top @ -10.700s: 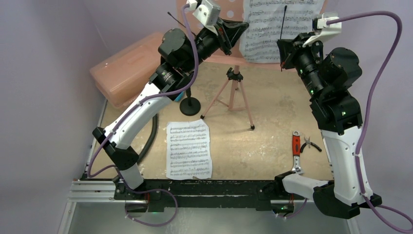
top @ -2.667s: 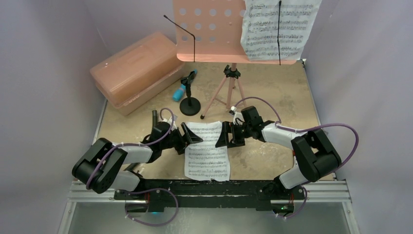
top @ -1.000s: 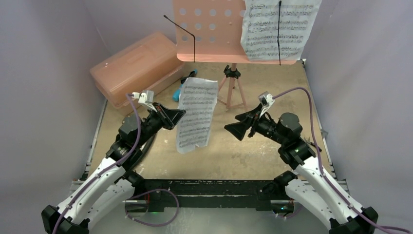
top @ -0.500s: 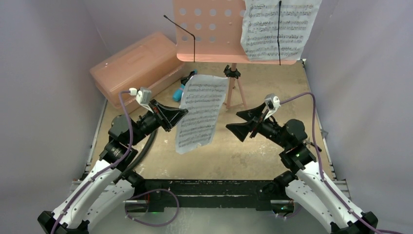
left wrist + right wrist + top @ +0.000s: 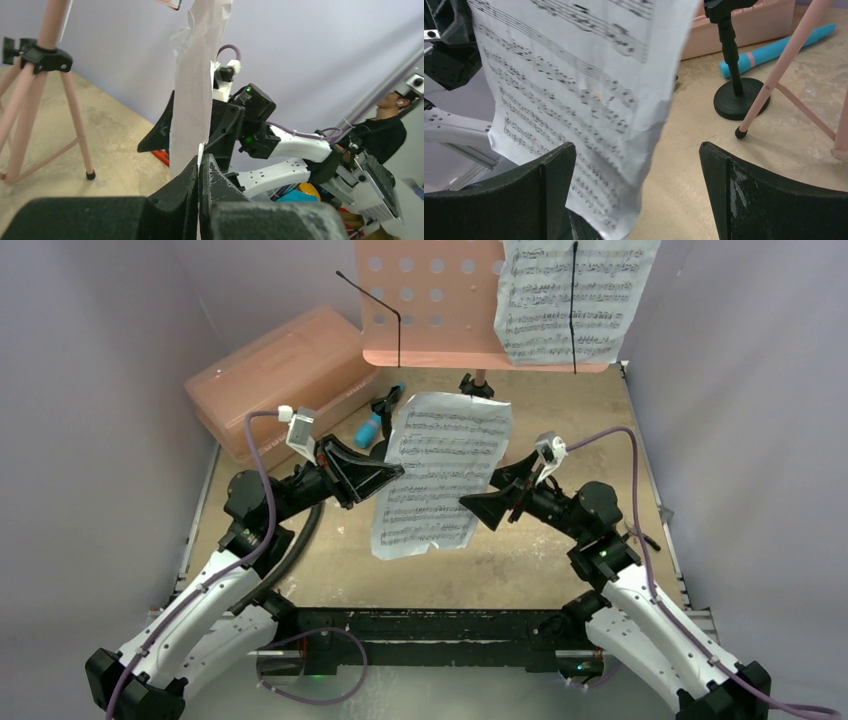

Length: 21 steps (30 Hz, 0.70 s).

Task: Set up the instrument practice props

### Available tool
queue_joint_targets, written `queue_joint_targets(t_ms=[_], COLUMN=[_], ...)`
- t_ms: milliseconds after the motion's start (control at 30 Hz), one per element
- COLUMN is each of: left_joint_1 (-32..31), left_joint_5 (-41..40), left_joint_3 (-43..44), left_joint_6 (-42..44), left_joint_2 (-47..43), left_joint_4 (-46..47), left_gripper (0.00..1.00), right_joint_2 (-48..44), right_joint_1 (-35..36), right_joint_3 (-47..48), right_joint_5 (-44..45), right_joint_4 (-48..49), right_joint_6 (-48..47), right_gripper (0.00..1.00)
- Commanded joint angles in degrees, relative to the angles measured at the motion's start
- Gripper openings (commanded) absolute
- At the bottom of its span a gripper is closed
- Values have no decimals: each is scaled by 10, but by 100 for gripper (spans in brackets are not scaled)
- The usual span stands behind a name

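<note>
My left gripper (image 5: 396, 476) (image 5: 199, 159) is shut on the left edge of a white sheet-music page (image 5: 442, 475) (image 5: 192, 100) and holds it upright in the air above the table's middle. The right gripper (image 5: 491, 496) (image 5: 636, 150) is open at the page's right edge (image 5: 574, 100), which hangs between its fingers without touching either. Behind stands the pink music stand (image 5: 430, 300), and a second page (image 5: 575, 300) rests on its right side. The cyan microphone (image 5: 372, 426) (image 5: 774, 47) lies by the black mic stand (image 5: 738, 97).
The translucent pink case (image 5: 270, 380) stands at the back left. The stand's tripod legs (image 5: 35, 100) (image 5: 784, 75) spread over the table behind the held page. A black hose (image 5: 305, 530) runs along the left arm. Purple walls close in on both sides.
The left gripper has carried the page to the right and turned it to face up more. The right gripper has moved left to the page's right edge.
</note>
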Motion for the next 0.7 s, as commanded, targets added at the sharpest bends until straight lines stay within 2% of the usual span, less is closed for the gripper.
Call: queue_joint_targets(t_ms=[0, 267, 400, 667], left_joint_1=[-1, -1, -1, -1], left_joint_5=[44, 32, 20, -14], left_joint_3=[39, 44, 39, 33], left_joint_6=[-31, 8, 16, 51], left_joint_2=[5, 7, 6, -10], left_joint_4=[69, 26, 23, -17], left_gripper=[0, 0, 0, 0], right_joint_2=[6, 43, 66, 82], right_joint_1=[2, 2, 2, 2], right_joint_3=[2, 43, 76, 101], right_joint_5=[-33, -102, -142, -140], right_joint_4=[52, 107, 118, 107], right_joint_6=[8, 17, 35, 72], right_gripper=[96, 95, 91, 65])
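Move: The right hand, open, has the sheet music's free right edge about 2 cm to the left of its finger gap, 1 cm ahead and 1 cm up. Some 26 cm ahead of the right hand and 2 cm to its right stands the music stand's tripod; the mic stand is roughly 19 cm ahead and 19 cm left of the right hand; both are well below it. From the left hand, still pinching the sheet, that free edge lies around 14 cm right, 3 cm ahead and 5 cm lower. Bring the open right gripper left and slightly back over the sheet's free edge, one finger on each side of the paper, then carry it up, about 4.5 cm in all, turning it counter-clockwise some 15 degrees and starting to close the fingers, only part way. Keep the left grip on the sheet, raising it about 2 cm, then easing down a little. ##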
